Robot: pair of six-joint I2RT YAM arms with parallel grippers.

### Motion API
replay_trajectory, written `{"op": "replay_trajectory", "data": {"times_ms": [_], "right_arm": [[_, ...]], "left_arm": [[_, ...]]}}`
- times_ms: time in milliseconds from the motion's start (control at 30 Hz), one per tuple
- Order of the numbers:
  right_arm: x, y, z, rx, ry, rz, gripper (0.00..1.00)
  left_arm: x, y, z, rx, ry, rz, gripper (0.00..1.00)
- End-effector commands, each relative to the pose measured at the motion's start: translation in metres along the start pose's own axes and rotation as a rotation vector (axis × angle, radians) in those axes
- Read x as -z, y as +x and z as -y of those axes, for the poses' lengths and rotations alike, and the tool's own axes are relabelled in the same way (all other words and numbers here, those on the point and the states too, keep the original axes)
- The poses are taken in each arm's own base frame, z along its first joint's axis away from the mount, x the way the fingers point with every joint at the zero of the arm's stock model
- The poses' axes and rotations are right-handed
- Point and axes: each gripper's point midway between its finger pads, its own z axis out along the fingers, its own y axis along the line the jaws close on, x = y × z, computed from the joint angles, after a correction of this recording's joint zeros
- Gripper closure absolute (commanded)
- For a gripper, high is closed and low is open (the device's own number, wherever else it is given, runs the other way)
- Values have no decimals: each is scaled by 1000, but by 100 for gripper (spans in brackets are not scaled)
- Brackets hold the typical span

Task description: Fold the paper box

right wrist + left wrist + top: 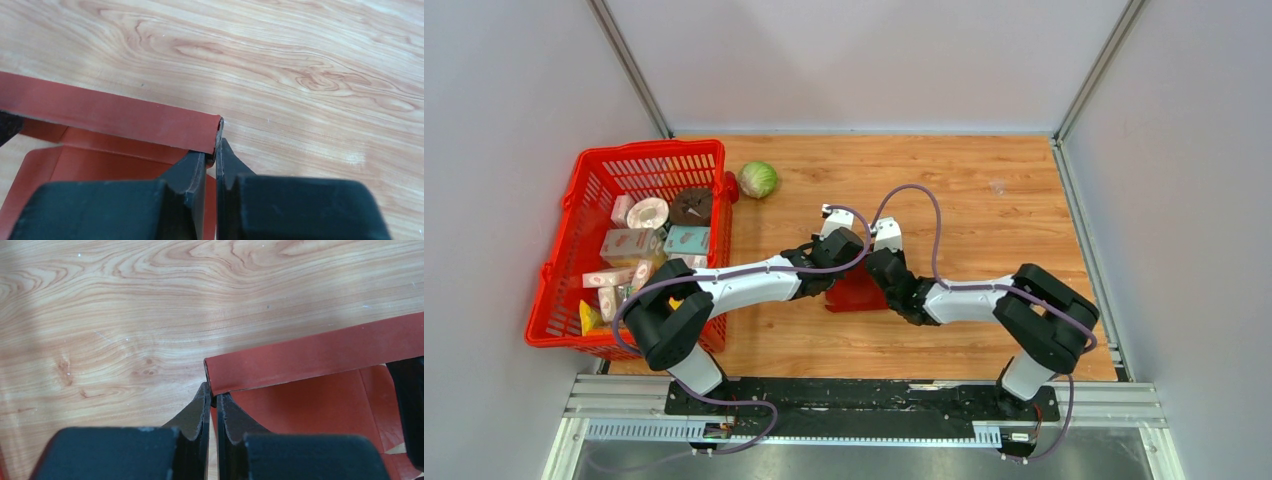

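The paper box [856, 292] is dark red thin cardboard, partly folded, on the wooden table between my two arms. In the left wrist view its raised folded flap [320, 352] runs to the right, and my left gripper [214, 396] is shut on the flap's left end. From the right wrist, the same flap of the paper box [110, 117] runs to the left, with my right gripper [215, 149] shut on its right end. From above, both gripper heads cover most of the box, the left gripper [836, 262] and the right gripper [876, 266] close together.
A red mesh basket [600, 170] with several small cartons and other groceries stands at the left of the table. A green cabbage [758, 180] lies just right of it at the back. Grey walls close in the table on three sides.
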Motion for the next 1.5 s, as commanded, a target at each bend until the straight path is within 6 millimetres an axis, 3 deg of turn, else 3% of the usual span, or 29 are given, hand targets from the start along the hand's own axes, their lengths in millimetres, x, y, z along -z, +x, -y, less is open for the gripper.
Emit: {"op": "replay_trajectory", "data": {"times_ms": [0, 367, 533, 733, 767, 800, 833, 867, 900, 933, 967, 1033, 1067, 1233, 1300, 1333, 1467], "right_arm": [[-5, -5, 4, -64, 220, 74, 100], [-6, 1, 2, -231, 427, 108, 100], [-2, 5, 15, -261, 571, 112, 100], [-5, 6, 12, -255, 549, 100, 100], [0, 0, 13, -220, 528, 95, 98], [4, 11, 20, -179, 520, 77, 95], [1, 7, 12, -220, 463, 91, 89], [7, -3, 14, -180, 425, 90, 75], [12, 12, 22, -139, 408, 61, 66], [10, 7, 13, -155, 337, 59, 57], [16, 1, 12, -149, 305, 57, 37], [21, 11, 5, -80, 217, -29, 19], [25, 10, 4, -73, 196, -58, 5], [53, 25, -17, -53, -34, -215, 0], [67, 31, -16, -91, -120, -242, 0], [71, 33, -23, -142, -205, -271, 0], [89, 40, -19, -329, -377, -317, 0]], "left_arm": [[6, -9, 9, 14, 43, 28, 100], [7, -10, 8, 21, 38, 34, 100], [7, -10, 8, 23, 36, 34, 100], [6, -9, 8, 20, 34, 29, 100], [6, -9, 8, 18, 34, 28, 100], [6, -9, 8, 19, 33, 28, 100], [6, -9, 8, 19, 33, 28, 100], [6, -9, 8, 18, 33, 27, 100], [5, -8, 8, 16, 32, 26, 100], [5, -9, 8, 17, 33, 27, 100], [5, -9, 8, 16, 33, 25, 100], [5, -9, 9, 17, 34, 26, 100], [5, -9, 9, 14, 33, 24, 100], [4, -9, 10, 8, 31, 17, 100], [3, -8, 10, 5, 30, 14, 100], [3, -9, 10, 5, 31, 13, 100], [4, -9, 12, -3, 40, 10, 100]]}}
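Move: Between the right fingertips is the right end of the box's raised far strip. From the right hand, the strip's left end is about 11 cm to the left and level; the red base panel's middle is some 5 cm back, 5 cm left and 4 cm lower, and the front lip about 11 cm back, 5 cm left and 4 cm lower. The left hand pinches the left end, with the right end about 11 cm to its right. Twisting the pinched right end, the right hand first turns clockwise some 30 degrees almost on the spot, then opens wide and comes free, drawing back about 7 cm while it turns back counter-clockwise and tips its fingers down. The left hand keeps its pinch throughout, swaying forward and up a little, then back and slightly right. ##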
